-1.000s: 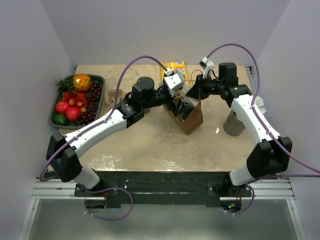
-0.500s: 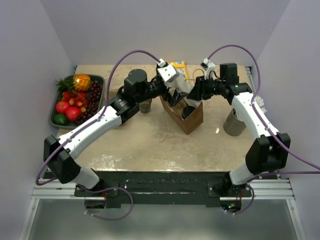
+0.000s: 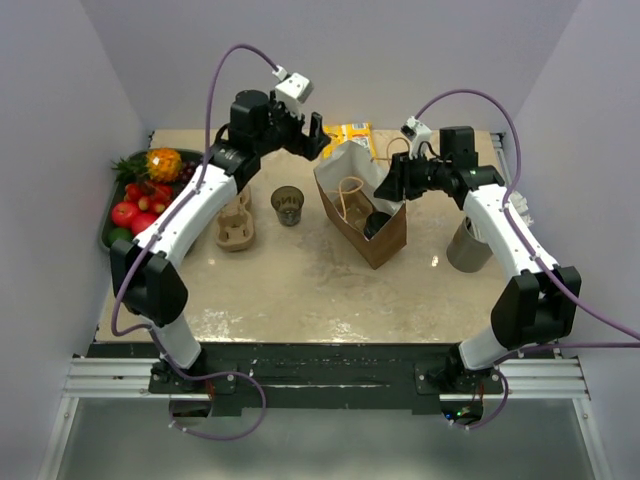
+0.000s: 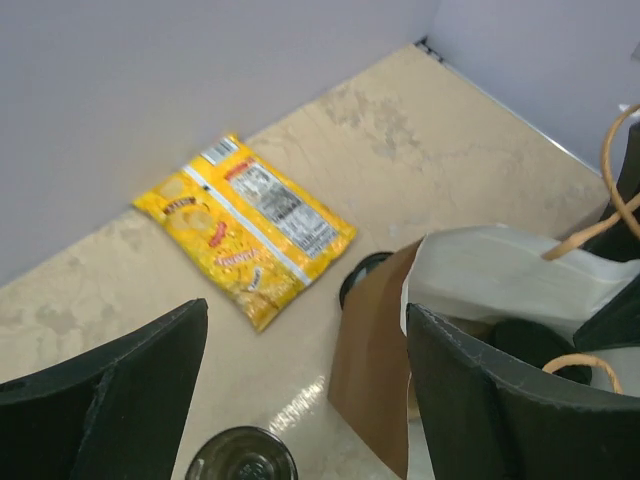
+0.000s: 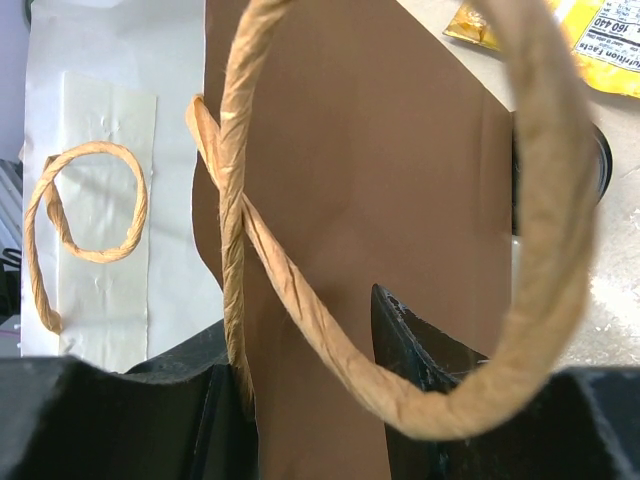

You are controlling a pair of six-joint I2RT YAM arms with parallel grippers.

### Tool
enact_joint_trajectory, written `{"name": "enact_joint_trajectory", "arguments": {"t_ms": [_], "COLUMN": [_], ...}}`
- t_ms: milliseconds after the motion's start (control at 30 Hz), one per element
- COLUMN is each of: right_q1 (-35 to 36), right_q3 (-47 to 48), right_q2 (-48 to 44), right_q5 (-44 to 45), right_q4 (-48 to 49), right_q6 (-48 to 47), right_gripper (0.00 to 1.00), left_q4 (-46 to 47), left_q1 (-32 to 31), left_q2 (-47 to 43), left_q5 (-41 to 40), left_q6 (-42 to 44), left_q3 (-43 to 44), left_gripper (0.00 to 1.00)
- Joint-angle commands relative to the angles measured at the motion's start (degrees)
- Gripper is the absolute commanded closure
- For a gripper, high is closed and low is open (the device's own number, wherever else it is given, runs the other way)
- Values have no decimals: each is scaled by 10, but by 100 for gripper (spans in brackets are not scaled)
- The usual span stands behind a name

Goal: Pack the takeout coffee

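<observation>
A brown paper bag with a white lining and twine handles stands open mid-table. Inside it sits a cup with a black lid, also seen in the left wrist view as a black lid. My right gripper is at the bag's far rim. Its jaws stand apart, open, with one twine handle running between them against the brown wall. My left gripper hangs high behind the bag, open and empty, above bare table.
A dark empty cup stands left of the bag, beside a cardboard cup carrier. A yellow snack packet lies at the back. A fruit tray is far left, a grey cup right. A black round lid lies behind the bag.
My left arm has swung back and to the left, away from over the bag. My right gripper's jaws have parted at the bag's handle. The bag's mouth now shows.
</observation>
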Motion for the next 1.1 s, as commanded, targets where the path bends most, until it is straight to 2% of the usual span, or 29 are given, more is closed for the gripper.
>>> {"name": "enact_joint_trajectory", "arguments": {"t_ms": [0,167,267,367,400,533,567,633,667,900,1067], "right_q1": [-3,-3,-2,-3,-2,-3,-3,-3,-3,-2,-3], "right_q3": [19,16,15,13,13,13,13,12,11,16,19], "right_q2": [-6,-6,-6,-5,-5,-3,-3,-4,-5,-9,-17], "right_q5": [2,1,-2,-2,-3,-8,-8,-9,-12,-28,-39], "right_q4": [-1,2,7,10,12,13,13,13,14,9,7], "right_q6": [-14,-14,-12,-9,-9,-8,-8,-8,-7,3,28], "right_gripper": [55,56,56,57,57,58,58,60,61,80,85], "left_q4": [-30,-36,-37,-45,-57,-77,-76,-72,-71,-99,-130], "left_q1": [-4,-4,-4,-4,-3,-4,-4,-4,-4,-4,-4], "left_q2": [11,10,0,-2,1,3,-3,-8,-15,-41,-68], "left_q5": [89,119,131,143,147,156,158,162,163,178,186], "left_q6": [-36,-44,-44,-43,-41,-40,-38,-41,-43,-58,-89], "left_q3": [24,3,-17,-22,-20,-18,-22,-25,-28,-27,-25], "left_gripper": [18,21,28,44,53,69,76,97,100,100,100]}}
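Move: The paper bag's left rim corner lies about 4 cm back, 3 cm right and 6 cm below the left hand. The coffee cup inside is some 9 cm back, 16 cm right and 26 cm down; the clear cup about 4 cm back and 7 cm left, the yellow packet roughly 15 cm ahead and 10 cm right, both far below. The bag's right rim already sits between the right hand's fingers; the coffee cup is about level, 3 cm left, 16 cm below it. The paper bag's left rim corner is what the left hand sinks and draws back to, about 6 cm down and 5 cm back, tipping its fingers down and turning some 15 degrees clockwise. The fingers shut fully, pinch the rim, then ease it back and slightly up. The right hand barely shifts, closing its half-open fingers on the right rim. ##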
